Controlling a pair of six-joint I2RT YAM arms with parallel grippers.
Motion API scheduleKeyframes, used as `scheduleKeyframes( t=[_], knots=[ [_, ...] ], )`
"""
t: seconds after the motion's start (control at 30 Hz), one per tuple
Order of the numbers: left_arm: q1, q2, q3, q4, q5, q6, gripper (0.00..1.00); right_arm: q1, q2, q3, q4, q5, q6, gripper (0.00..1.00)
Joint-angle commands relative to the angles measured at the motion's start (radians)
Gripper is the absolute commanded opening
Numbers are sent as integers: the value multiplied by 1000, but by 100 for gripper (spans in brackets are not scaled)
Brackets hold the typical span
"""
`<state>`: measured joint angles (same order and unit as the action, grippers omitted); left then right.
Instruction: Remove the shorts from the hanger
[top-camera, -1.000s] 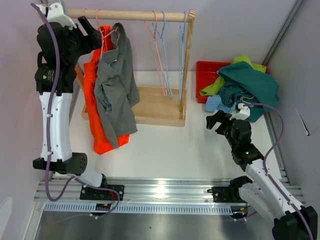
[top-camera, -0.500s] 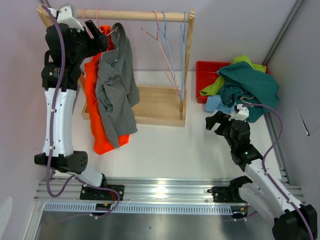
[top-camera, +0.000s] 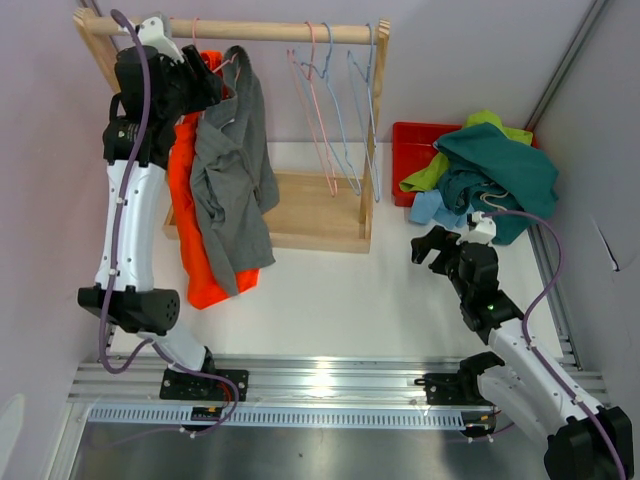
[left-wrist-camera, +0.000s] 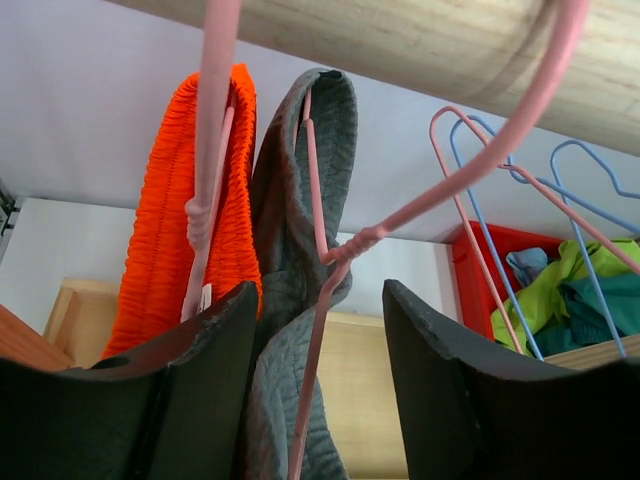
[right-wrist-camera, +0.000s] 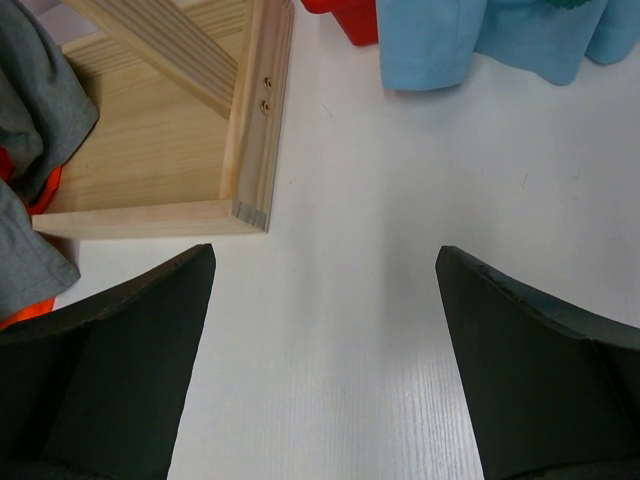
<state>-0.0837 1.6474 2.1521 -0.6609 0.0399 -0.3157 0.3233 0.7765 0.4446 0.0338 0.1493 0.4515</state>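
Observation:
Two shorts hang on pink hangers at the left of the wooden rail (top-camera: 270, 32): an orange pair (top-camera: 185, 225) and a grey pair (top-camera: 235, 170). My left gripper (top-camera: 212, 85) is up at their waists. In the left wrist view it (left-wrist-camera: 320, 290) is open, straddling the grey waist (left-wrist-camera: 300, 220) and its pink hanger wire (left-wrist-camera: 318, 190); the left finger (left-wrist-camera: 200, 370) lies against the fabric, and the orange waist (left-wrist-camera: 225, 180) is just left of it. My right gripper (top-camera: 428, 245) hovers open over the bare table (right-wrist-camera: 330, 300), holding nothing.
Teal (top-camera: 500, 165), lime green (top-camera: 480, 125) and light blue (top-camera: 430, 205) shorts are heaped on a red tray (top-camera: 412, 135) at the back right. Several empty pink and blue hangers (top-camera: 340, 110) hang at the rail's right end. The rack's wooden base (top-camera: 320, 210) sits below.
My left arm has shifted right toward the grey shorts and its jaws have narrowed around the waist. The empty hangers are swinging. The right arm has not moved.

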Motion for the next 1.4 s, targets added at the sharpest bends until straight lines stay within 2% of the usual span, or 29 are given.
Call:
scheduleKeyframes(
  t=[0.0, 0.2, 0.23, 0.3, 0.33, 0.37, 0.6, 0.7, 0.83, 1.07, 1.1, 1.2, 1.37],
  knots=[
    [-10, 23, 37, 32, 9, -14, 57, -9, 6, -7, 44, -1, -5, 99],
    [-19, 89, 114, -17, 12, -5, 47, -16, 12, -14, 55, -5, -7, 100],
    [-19, 94, 115, -17, 11, -3, 34, -18, 12, -14, 57, -5, -4, 99],
    [-22, 104, 121, -26, 9, -5, 19, -18, 14, -14, 57, -7, -5, 99],
    [-24, 110, 127, -32, 8, -5, 4, -21, 14, -14, 57, -8, -5, 99],
    [-25, 121, 137, -40, 2, -5, 0, -21, 15, -14, 57, -10, -5, 99],
    [-77, 106, 261, -81, -26, 29, 0, -21, -11, 6, 58, -28, -2, 99],
    [-100, 97, 336, -114, -28, 27, 0, -7, -43, 63, 69, -77, -22, 99],
    [-136, 26, 359, -103, -35, 27, 0, 86, -72, 189, 126, -139, -66, 99],
    [-168, -34, 284, -98, -64, 6, 0, 488, 88, 529, 129, -51, -227, 99],
    [-171, -35, 275, -95, -67, 6, 0, 607, 148, 593, 133, -28, -284, 99],
    [-185, -44, 233, -86, -77, 1, 0, 802, 295, 704, 193, 73, -374, 99],
    [-195, -46, 213, -83, -78, -5, 0, 927, 535, 888, 213, 117, -390, 99]
  ],
)
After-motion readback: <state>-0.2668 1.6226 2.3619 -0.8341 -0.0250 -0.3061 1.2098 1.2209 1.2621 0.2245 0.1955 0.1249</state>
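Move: The neck of the pink hanger carrying the grey shorts lies almost between the open left fingers, about 3 cm ahead and 1 cm right and below. The bar crosses some 4 cm ahead and 7 cm above. The orange shorts hang roughly 5 cm left, 2 cm ahead and 20 cm below. From the right hand, the grey shorts' middle is about 40 cm left, 15 cm ahead and 15 cm higher. Ease the left gripper forward and slightly down, shut it on the neck of the grey shorts' hanger, and keep that pinch while drawing right, then back and up, lifting the hook over the bar, about 8 cm back from the grip. Then swing the open right hand quickly left and up, some 30 cm each, drawing back a little towards the grey shorts, turning counter-clockwise and tipping up. ##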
